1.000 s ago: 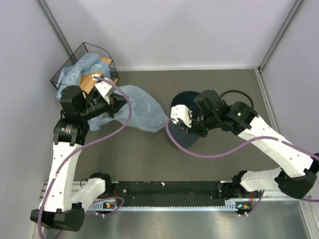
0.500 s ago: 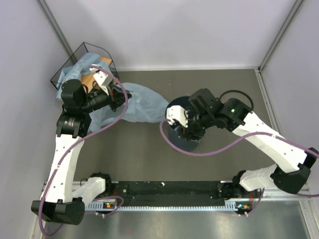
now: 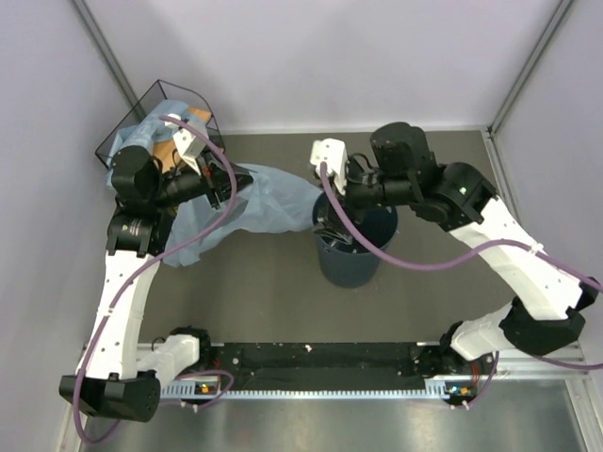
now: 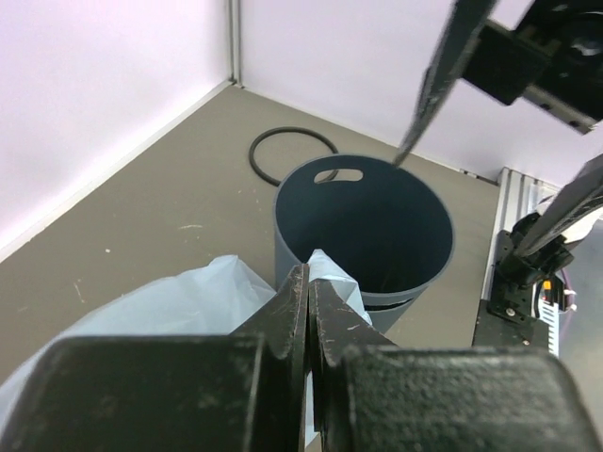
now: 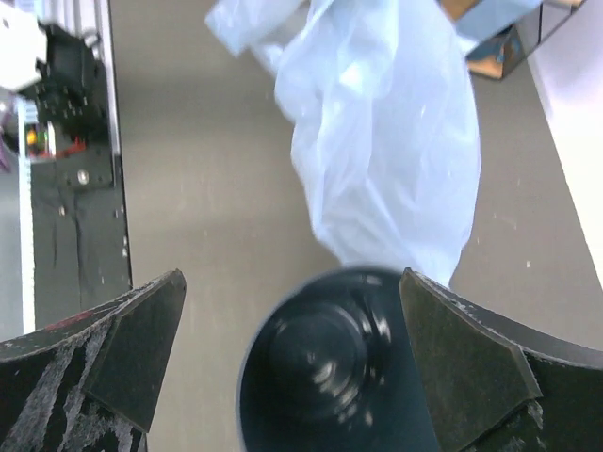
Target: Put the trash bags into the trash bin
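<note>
The trash bin (image 3: 353, 252), dark blue-grey and round, stands upright at mid-table with its mouth open. My left gripper (image 3: 236, 181) is shut on a fold of the light-blue trash bags (image 3: 273, 200), which trail left toward the basket. In the left wrist view the pinched film (image 4: 334, 268) reaches the bin's near rim (image 4: 363, 231). My right gripper (image 3: 334, 221) hangs open over the bin's left edge, holding nothing. From the right wrist the open gripper (image 5: 290, 281) frames the bin (image 5: 330, 377), with the bag (image 5: 386, 141) beyond it.
A black wire basket (image 3: 160, 111) with more blue film and a brown item sits in the back left corner. A thin black ring (image 4: 292, 155) lies flat on the table behind the bin. Walls close the table on three sides; a black rail (image 3: 320, 363) runs along the near edge.
My right gripper opened, let go of the bin and rose above it; the bin went from tipped to upright. My left gripper raised the bag a little.
</note>
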You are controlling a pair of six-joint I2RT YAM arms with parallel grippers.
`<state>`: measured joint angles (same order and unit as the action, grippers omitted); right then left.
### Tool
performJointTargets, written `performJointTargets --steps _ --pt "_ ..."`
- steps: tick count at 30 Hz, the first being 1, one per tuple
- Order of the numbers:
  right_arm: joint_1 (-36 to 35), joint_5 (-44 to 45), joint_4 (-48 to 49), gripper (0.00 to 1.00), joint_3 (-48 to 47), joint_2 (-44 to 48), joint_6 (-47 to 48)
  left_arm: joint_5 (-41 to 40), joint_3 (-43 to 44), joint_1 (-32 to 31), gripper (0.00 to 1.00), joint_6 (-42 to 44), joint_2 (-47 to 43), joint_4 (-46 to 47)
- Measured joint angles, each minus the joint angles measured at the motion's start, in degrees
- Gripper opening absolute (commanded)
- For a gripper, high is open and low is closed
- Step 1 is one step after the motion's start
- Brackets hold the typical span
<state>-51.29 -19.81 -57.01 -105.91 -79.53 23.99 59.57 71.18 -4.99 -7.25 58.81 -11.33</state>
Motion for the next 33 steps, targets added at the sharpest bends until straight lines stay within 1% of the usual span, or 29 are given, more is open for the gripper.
performJointTargets --steps 8,13,14,15,16,18,19,20,21,22,23,25,26,28,29,31,33 --pt "-0.07 -6.03 14.82 0.99 -3.02 -9.29 -6.1 3.26 1.14 0.0 0.0 -3.23 -0.02 2.78" --pt "-0.24 -9.44 19.89 0.99 -3.02 -13.49 -7.78 4.76 1.14 0.0 0.0 -4.2 -0.02 2.86" --pt "-0.37 -10.01 20.74 0.98 -3.02 -13.79 -8.04 5.01 1.14 0.0 0.0 -4.7 -0.02 3.08" --pt "-0.61 -10.64 21.86 0.95 -3.02 -14.05 -8.28 5.42 1.14 -0.02 0.0 -5.31 -0.02 3.54" --pt "-0.9 -11.28 22.73 0.84 -3.17 -14.36 -8.68 5.53 1.14 0.0 0.0 -5.42 -0.02 3.67" --pt "-1.55 -12.31 24.48 0.65 -3.96 -15.23 -9.25 5.86 1.14 0.0 0.0 -6.69 -0.02 4.52" --pt "-1.81 -12.68 25.22 0.5 -4.33 -15.67 -9.11 5.99 1.14 0.0 0.0 -7.19 -0.02 4.81" --pt "-2.01 -12.94 25.94 0.38 -4.72 -16.28 -9.55 6.03 1.14 0.0 0.0 -7.69 -0.04 5.01" --pt "-2.16 -12.94 26.71 0.23 -4.92 -16.79 -9.75 6.03 1.14 0.0 0.0 -8.02 -0.13 5.16" --pt "-2.23 -12.83 27.36 0.04 -4.96 -17.31 -10.12 5.99 1.14 0.02 0.02 -8.33 -0.2 5.22" --pt "-2.23 -12.72 27.67 0.0 -5.03 -17.79 -10.43 5.92 1.14 0.09 0.07 -8.81 -0.37 5.29" --pt "-2.01 -12.0 27.41 0.0 -5.14 -18.4 -10.73 5.14 1.14 0.9 0.23 -9.9 -1.2 5.35" --pt "-1.9 -11.8 27.91 0.0 -5.14 -18.69 -11.17 4.57 1.14 1.7 0.47 -10.64 -1.79 5.38" --pt "-1.97 -11.32 28.28 0.0 -5.16 -18.91 -11.61 3.28 1.14 3.78 0.62 -12.0 -3.26 5.7" --pt "-1.92 -11.04 28.55 0.0 -5.2 -18.91 -12.02 2.49 1.27 5.07 0.71 -12.61 -3.93 5.42" --pt "-1.36 -10.03 29.09 0.0 -5.68 -19.08 -13.44 0.55 1.97 9.86 0.8 -13.9 -5.64 4.81" --pt "-0.48 -8.85 30.62 0.0 -7.65 -20.0 -16.04 -2.32 3.56 14.34 0.84 -13.4 -6.97 2.62"
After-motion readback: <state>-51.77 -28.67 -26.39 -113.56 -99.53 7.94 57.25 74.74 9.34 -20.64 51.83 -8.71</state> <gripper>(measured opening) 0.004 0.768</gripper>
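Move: From the open right hand, which holds nothing, the gathered top of the bag lies about 14 cm to the left, 5 cm ahead and nearly level, pinched in the left fingertips. The trash bin's middle is about 7 cm to the right hand's right, neither ahead nor back, and some 25 cm below. The wire shelf stands roughly 32 cm left and 22 cm ahead, 26 cm lower. For the left hand, the bag's top is right at its fingertips. Reaching about 14 cm left and a few cm forward, away from over the bin, the right hand tilts its fingers up some 15 degrees and pinches the bag's top beside the left fingers. The left hand keeps hold while easing back and up about 3 cm, then opens, lets go and draws off left and up, turning counter-clockwise, as the right starts forward and up. ##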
